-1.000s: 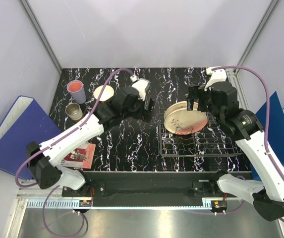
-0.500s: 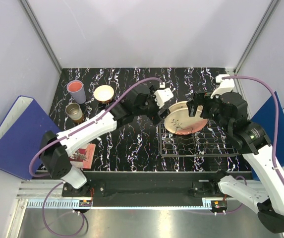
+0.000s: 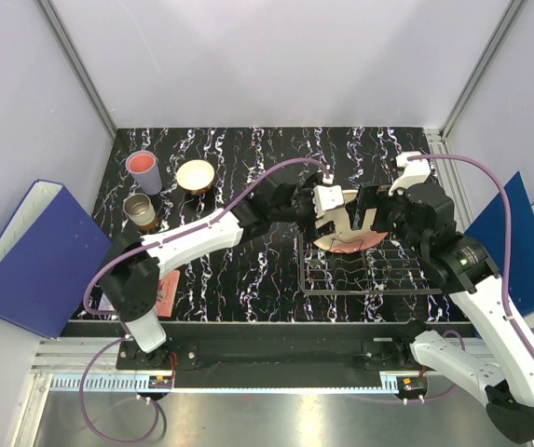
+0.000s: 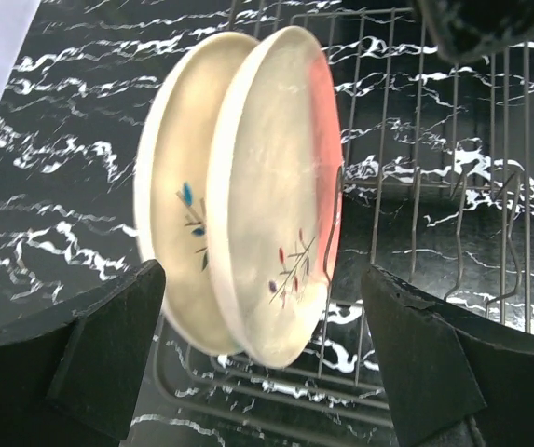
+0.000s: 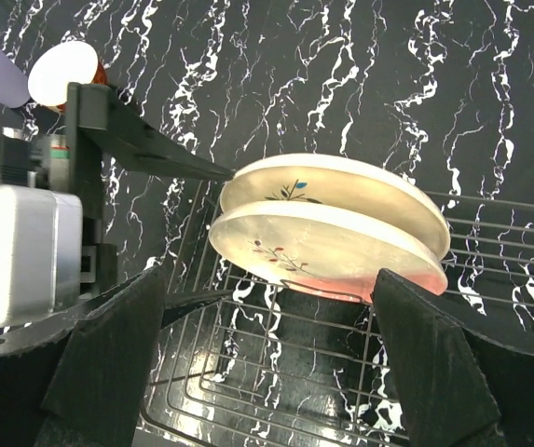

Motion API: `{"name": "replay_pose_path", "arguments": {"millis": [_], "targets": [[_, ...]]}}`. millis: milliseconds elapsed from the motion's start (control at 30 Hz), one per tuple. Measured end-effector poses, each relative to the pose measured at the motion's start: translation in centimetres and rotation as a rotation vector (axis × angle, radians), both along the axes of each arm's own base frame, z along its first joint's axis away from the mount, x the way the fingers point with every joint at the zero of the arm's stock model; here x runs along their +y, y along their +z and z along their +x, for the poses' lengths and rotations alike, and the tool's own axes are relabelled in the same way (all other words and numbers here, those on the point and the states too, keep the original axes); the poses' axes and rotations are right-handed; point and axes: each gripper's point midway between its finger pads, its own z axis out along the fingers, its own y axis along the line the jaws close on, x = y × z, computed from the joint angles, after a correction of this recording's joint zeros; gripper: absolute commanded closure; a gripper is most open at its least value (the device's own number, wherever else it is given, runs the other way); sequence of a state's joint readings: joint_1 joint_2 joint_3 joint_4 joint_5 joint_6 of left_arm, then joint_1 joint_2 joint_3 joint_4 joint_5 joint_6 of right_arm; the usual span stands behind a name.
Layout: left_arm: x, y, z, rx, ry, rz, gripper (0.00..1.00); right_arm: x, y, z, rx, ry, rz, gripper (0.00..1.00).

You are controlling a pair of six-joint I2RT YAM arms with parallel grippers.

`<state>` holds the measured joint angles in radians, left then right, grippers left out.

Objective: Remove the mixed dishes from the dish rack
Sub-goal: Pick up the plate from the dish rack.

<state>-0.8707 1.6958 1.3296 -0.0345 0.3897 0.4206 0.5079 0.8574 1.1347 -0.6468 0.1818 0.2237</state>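
Two cream plates stand on edge at the left end of the wire dish rack (image 3: 378, 272). In the left wrist view the pink-half plate (image 4: 290, 168) is in front of the blue-sprig plate (image 4: 175, 200). My left gripper (image 4: 262, 312) is open, its fingers on either side of both plates' lower edges, not touching. My right gripper (image 5: 268, 307) is open over the rack (image 5: 276, 372), facing the pink-half plate (image 5: 327, 250) and the blue-sprig plate (image 5: 341, 182). From above, the left gripper (image 3: 334, 226) and right gripper (image 3: 363, 222) meet at the plates (image 3: 346, 244).
A lilac tumbler with a pink top (image 3: 143, 170), a cream bowl-cup (image 3: 195, 175) and a small silver metal cup (image 3: 139, 209) stand at the table's back left. A red printed card (image 3: 161, 291) lies front left. Blue binders lean outside left (image 3: 24, 251) and right (image 3: 527, 244).
My left arm swung right to the plates. My right gripper moved left and closer to the plates. The plates stay in the rack.
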Motion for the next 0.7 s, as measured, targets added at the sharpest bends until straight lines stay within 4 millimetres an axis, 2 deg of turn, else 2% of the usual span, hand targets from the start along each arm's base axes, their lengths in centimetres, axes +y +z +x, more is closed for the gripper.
{"name": "replay_pose_path", "arguments": {"millis": [233,333,467,533,667,700], "targets": [[-1.0,-1.4,0.3,-0.015,-0.034,-0.006,0.12,0.0,-0.3,0.1,-0.007,0.001,0.001,0.0],[-1.3,-2.6,0.7,-0.011,-0.04,0.007,0.16,0.0,-0.7,0.2,-0.007,0.0,-0.005,0.0],[-1.8,-4.3,1.1,0.009,-0.057,0.022,0.37,-0.5,-1.7,0.4,0.008,-0.021,-0.035,0.0],[-1.8,-4.9,1.2,0.019,-0.059,0.026,0.42,-0.7,-2.2,0.4,0.015,-0.028,-0.049,0.0],[-1.8,-4.9,1.5,0.02,-0.051,0.022,0.59,-0.7,-2.3,0.5,0.014,-0.027,-0.051,0.0],[-1.8,-4.9,1.6,0.023,-0.048,0.019,0.65,-0.7,-2.3,0.5,0.013,-0.027,-0.05,0.0]]}}
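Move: The front plate, the nearer of two standing in the rack, has its middle about 7 cm to the left hand's right and 9 cm below, roughly level with it fore and aft. The back plate stands some 3 cm beyond the front plate. The rack's middle is about 10 cm right, 7 cm back and 14 cm below. From the right hand the front plate lies nearly straight below, about 18 cm down and 2 cm ahead. The front plate's left upper rim is straddled by the left fingers as that hand sinks about 5 cm, easing right and slightly forward, one finger going down between the two plates and the other on the robot's side. Late in the descent they close from nearly wide to about half open; whether both pads touch can't be seen. The right hand, still open, sinks about 2 cm above the plates. ##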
